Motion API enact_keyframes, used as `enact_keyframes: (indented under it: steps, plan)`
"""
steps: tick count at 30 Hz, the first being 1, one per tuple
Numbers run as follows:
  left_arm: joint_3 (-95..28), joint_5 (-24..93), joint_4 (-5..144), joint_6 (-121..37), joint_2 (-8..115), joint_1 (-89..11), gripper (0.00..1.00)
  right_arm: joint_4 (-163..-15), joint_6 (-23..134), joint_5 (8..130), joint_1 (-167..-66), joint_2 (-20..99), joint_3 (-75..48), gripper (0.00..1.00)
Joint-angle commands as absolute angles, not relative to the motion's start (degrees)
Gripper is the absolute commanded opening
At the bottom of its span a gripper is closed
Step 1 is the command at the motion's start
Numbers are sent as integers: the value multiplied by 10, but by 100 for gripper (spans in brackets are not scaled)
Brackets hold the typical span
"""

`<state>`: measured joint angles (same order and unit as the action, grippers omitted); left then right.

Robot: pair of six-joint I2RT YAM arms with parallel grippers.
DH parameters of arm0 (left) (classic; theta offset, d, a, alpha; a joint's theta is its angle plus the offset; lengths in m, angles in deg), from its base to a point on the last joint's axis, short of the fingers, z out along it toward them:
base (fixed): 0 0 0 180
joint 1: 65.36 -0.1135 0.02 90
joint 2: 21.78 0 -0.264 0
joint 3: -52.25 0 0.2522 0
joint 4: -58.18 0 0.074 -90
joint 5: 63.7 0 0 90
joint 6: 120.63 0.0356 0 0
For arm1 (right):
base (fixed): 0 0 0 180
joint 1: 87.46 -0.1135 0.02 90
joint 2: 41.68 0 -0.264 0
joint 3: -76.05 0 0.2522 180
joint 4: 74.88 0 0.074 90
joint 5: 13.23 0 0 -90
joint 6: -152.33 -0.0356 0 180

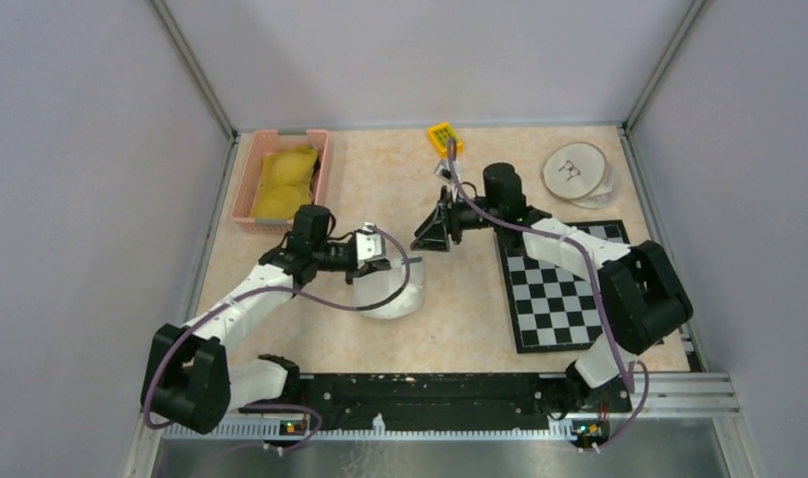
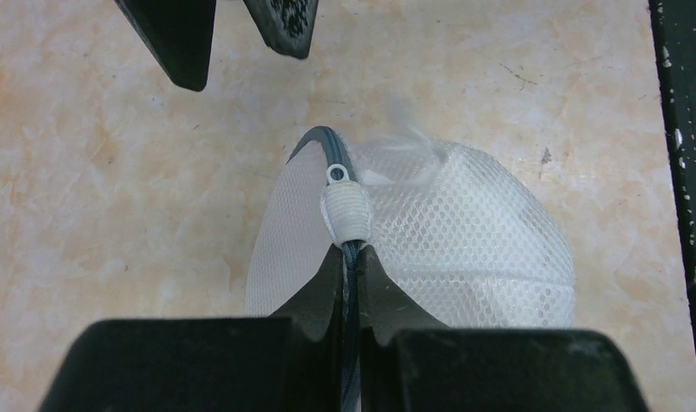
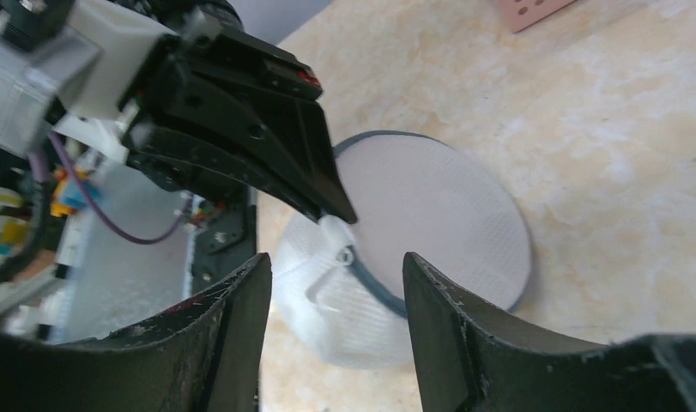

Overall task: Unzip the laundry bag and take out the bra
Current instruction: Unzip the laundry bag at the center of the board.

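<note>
The white mesh laundry bag point(image 1: 398, 291) lies on the table, round and domed, with a dark grey zipper rim point(image 2: 320, 142). My left gripper point(image 1: 377, 264) is shut on that rim just below the white zipper-end cover point(image 2: 346, 210), seen closely in the left wrist view point(image 2: 353, 251). My right gripper point(image 1: 426, 237) is open and empty, just above and beyond the bag; its fingers point(image 2: 185, 39) show at the top of the left wrist view. In the right wrist view the open gripper point(image 3: 335, 262) frames the bag point(image 3: 438, 215) and its zipper pull point(image 3: 345, 256). No bra shows in the bag.
A pink basket point(image 1: 248, 177) at the back left holds a yellow padded garment point(image 1: 283, 179). A small yellow object point(image 1: 444, 136) sits at the back centre. White round discs point(image 1: 576, 171) lie at the back right. A checkerboard mat point(image 1: 564, 289) lies at the right.
</note>
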<state>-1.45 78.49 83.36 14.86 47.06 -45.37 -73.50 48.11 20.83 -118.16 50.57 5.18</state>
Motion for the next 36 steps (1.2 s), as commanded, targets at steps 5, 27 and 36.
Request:
enact_keyframes:
  steps: [5,27,36]
  plan:
    - [2,748,774,107,444,-422,0,-662,250,176,-1184,498,75,51]
    - [2,747,732,84,445,-396,0,-534,128,160,-1184,572,125,34]
    - [-1,750,732,92,447,-383,0,-491,97,157,-1184,583,127,33]
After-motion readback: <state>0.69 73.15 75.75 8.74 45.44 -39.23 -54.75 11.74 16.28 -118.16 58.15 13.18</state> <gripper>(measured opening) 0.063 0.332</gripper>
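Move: The zip pull of the laundry bag sits just past the left fingertips that pinch the zipper tape, about 3 cm to their right and 1 cm lower. From the open right hand that pull is roughly 5 cm left, 3 cm back and 4 cm below. The bag's body hangs some 5 cm back of the left hand and 7 cm under it; the yellow block lies about 22 cm ahead of the right hand, 4 cm to its right and 15 cm lower. The zip pull is offered up by the left hand, which keeps its pinch on the tape and eases about 2.5 cm to the right. The right hand comes to meet the pull, first back with a slight rise, then down, ending some 3 cm lower and 2.5 cm back, rolling roughly 35 degrees about its own finger line while its fingers narrow partway around the pull without shutting. ##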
